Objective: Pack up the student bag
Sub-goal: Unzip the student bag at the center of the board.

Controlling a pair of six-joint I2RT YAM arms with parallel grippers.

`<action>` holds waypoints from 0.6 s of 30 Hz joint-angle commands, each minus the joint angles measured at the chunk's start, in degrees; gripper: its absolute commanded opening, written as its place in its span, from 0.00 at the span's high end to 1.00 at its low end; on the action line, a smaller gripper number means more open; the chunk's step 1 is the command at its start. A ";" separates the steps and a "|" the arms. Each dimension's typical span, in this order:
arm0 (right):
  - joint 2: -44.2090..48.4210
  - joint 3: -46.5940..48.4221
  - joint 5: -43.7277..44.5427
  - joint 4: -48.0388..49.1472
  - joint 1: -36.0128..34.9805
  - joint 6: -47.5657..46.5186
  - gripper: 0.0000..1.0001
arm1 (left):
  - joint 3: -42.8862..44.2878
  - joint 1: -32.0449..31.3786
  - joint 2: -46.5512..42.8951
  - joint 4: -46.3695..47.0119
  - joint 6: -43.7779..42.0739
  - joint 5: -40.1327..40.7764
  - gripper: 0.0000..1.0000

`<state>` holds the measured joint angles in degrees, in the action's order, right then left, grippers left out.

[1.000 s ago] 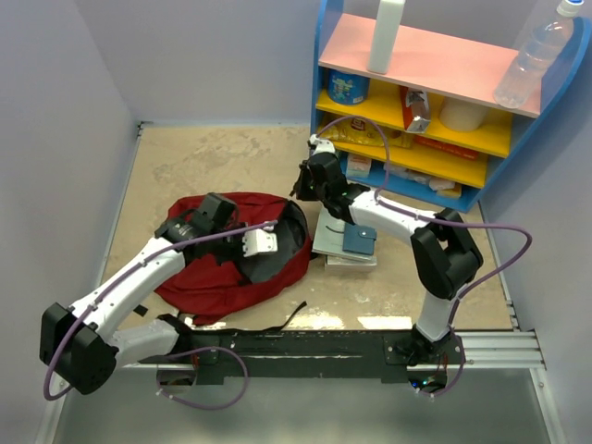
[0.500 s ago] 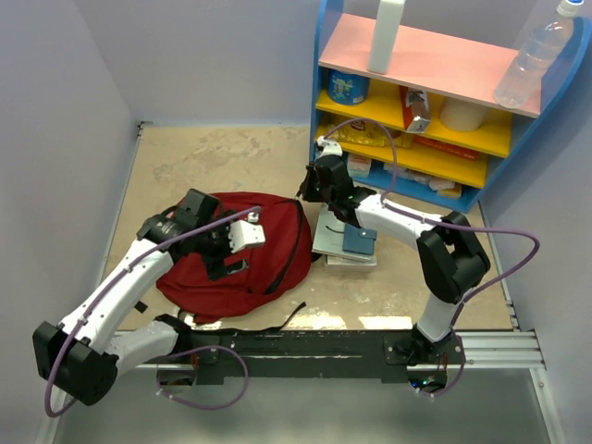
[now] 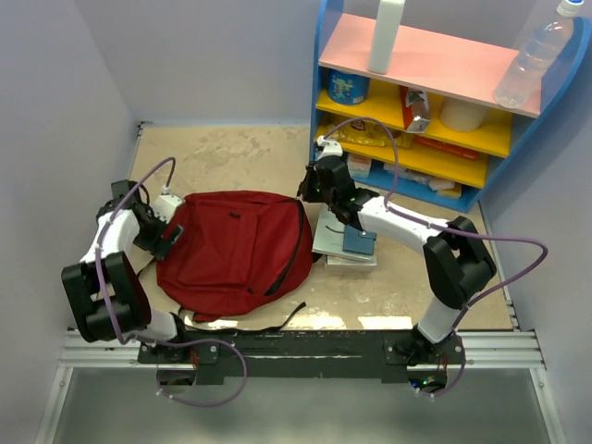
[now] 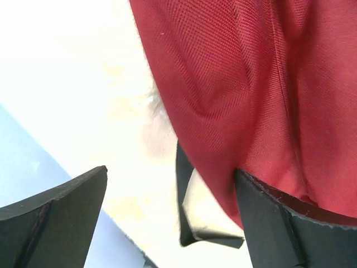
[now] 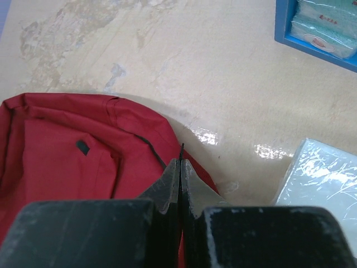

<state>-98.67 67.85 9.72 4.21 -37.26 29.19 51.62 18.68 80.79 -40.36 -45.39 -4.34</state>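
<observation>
The student bag (image 3: pixel 236 252) lies flat on the table, dark red, its flap down. My left gripper (image 3: pixel 168 222) is at the bag's left edge and stands open. In the left wrist view the gripper (image 4: pixel 167 223) holds nothing; the red fabric (image 4: pixel 251 95) rests against the right finger (image 4: pixel 279 223), and a black strap end (image 4: pixel 187 223) lies between the fingers. My right gripper (image 3: pixel 311 189) hovers at the bag's upper right corner. Its jaws (image 5: pixel 180 165) are shut, with a thin black pull of the bag poking out between the tips.
A stack of books (image 3: pixel 335 242) with a small blue pouch (image 3: pixel 360 242) on top lies right of the bag; its white corner (image 5: pixel 323 178) shows in the right wrist view. A blue shelf unit (image 3: pixel 416 102) with packets and bottles stands at the back right. Grey walls close the left and back.
My left gripper has opened, come out of the bag's opening and swung back to the bag's left edge. The bag's flap has dropped flat. The right arm has barely moved.
</observation>
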 commanded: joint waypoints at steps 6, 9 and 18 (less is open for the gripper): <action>4.19 -0.27 1.36 2.39 -2.12 -1.24 1.00 | 6.10 -0.13 12.01 -2.70 1.18 -12.08 0.05; 4.72 -0.79 1.53 2.21 -3.00 -1.15 1.00 | 11.90 -0.57 16.66 -4.82 2.66 -16.31 0.38; 4.63 -2.81 3.73 1.95 -9.41 0.95 1.00 | 33.61 -4.07 28.36 3.96 12.06 -9.99 1.00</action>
<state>-95.96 65.58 11.18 4.34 -43.55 29.08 75.66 17.23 106.94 -44.03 -38.46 -16.21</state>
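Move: The bag's left edge lies about 3 cm right of the left gripper and some 5 cm below, level with it. A black strap is nearly under the gripper, 3 cm back and 6 down, and the bag's middle lies 16 cm to the right. From the right gripper, the bag's middle is about 12 cm back, 15 left and 9 lower; the book stack is 8 back, 10 right. The left edge is 31 cm left, 13 back. Bring the open left gripper about 4 cm down and 3 cm to the right onto the bag's left edge, swinging its fingertips some 15 degrees to the right. Shut the fingers to pinch the red cloth, already pulling it forward, about 10 cm, and slightly up. Keep the right gripper shut on the zip end and let it go back and left with the bag, about 5 cm. ##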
